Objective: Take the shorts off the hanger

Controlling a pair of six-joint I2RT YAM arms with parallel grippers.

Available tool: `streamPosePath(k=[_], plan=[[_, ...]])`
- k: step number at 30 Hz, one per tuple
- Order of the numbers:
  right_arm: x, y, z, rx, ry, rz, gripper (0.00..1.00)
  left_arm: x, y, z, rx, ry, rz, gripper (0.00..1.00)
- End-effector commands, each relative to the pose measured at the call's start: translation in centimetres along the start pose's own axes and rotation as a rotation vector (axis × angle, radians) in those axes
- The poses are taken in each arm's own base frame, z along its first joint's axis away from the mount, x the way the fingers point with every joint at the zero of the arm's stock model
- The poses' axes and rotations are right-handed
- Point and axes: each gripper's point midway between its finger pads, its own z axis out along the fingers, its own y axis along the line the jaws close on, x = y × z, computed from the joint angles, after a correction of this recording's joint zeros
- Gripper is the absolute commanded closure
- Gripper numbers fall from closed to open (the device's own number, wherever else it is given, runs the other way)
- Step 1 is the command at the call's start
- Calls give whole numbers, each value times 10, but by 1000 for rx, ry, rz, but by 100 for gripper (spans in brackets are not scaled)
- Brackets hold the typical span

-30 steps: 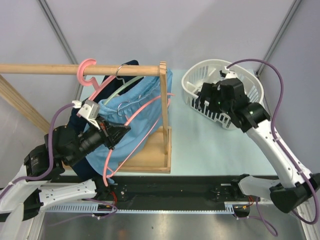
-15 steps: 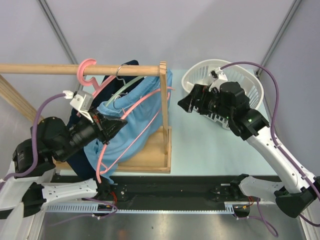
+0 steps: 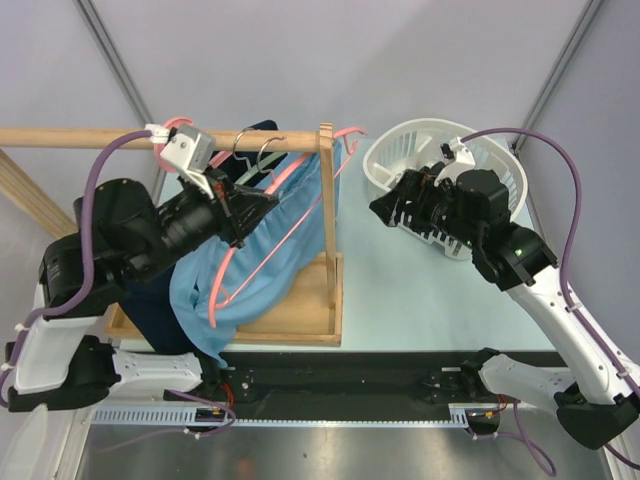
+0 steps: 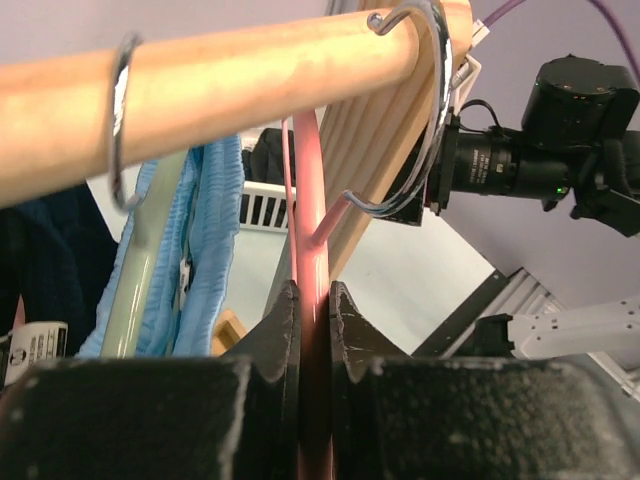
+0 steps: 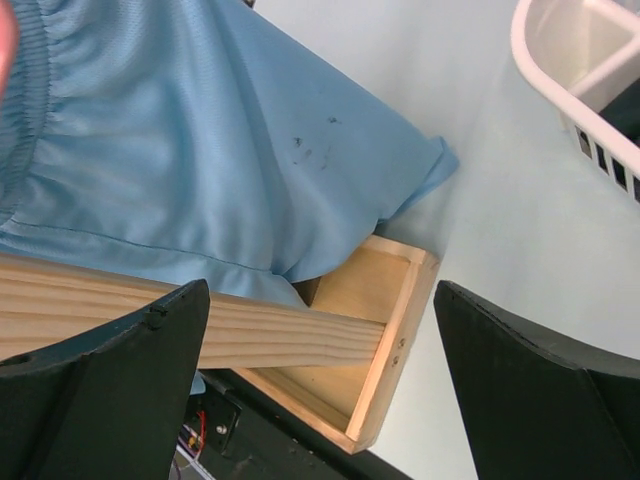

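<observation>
My left gripper is up by the wooden rod, shut on the thin bar of a pink hanger. In the left wrist view that pink hanger runs straight up from between the jaws, and a metal hook loops over the rod. The light blue shorts hang behind it, draped down to the rack's base. Dark navy shorts hang to the left. My right gripper stands open just right of the rack, its fingers wide apart in front of the blue shorts.
The rack's wooden upright and base tray stand between the arms. A white slotted basket sits at the back right, behind my right arm. A pale green hanger and a second metal hook share the rod.
My left gripper has risen toward the rod, carrying the pink hanger up with it. My right gripper has come left from over the basket toward the rack.
</observation>
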Motion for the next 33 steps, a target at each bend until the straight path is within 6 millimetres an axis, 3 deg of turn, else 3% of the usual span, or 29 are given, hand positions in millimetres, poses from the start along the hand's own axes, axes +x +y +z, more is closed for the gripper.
streamPosePath(k=[1,13,33], plan=[[-5,-7,-9,29,-23,-25,0,-32,-18,11,49,-83,3,100],[0,-16,-12,67,-9,-38,0,-24,-18,51,-30,-61,3,100],[11,-25,-7,85,12,-32,0,-4,-24,71,-23,-39,-43,100]])
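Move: The left hand holds the empty pink hanger; the free stretch of rod beside the end post, where its metal hook is to hang, lies about 8 cm ahead, 6 cm to the right and 4 cm above. The green hanger's hook sits on the rod about 8 cm ahead, 5 cm left and 4 cm above; the blue shorts hang some 18 cm below, 3 cm ahead and 5 cm left. From the right hand that rod spot is about 11 cm left, 2 cm back and 18 cm higher. Still pinching the pink hanger, the left hand carries it forward and to the right, roughly 5 cm each way, towards the rod's end beside the post, first barely rising and then sinking about 2 cm to bring the hook over the rod, while the wrist turns some 5 degrees counter-clockwise. The right hand, empty and wide open, eases down about 3 cm and slightly to its right, short of the basket, touching nothing. ##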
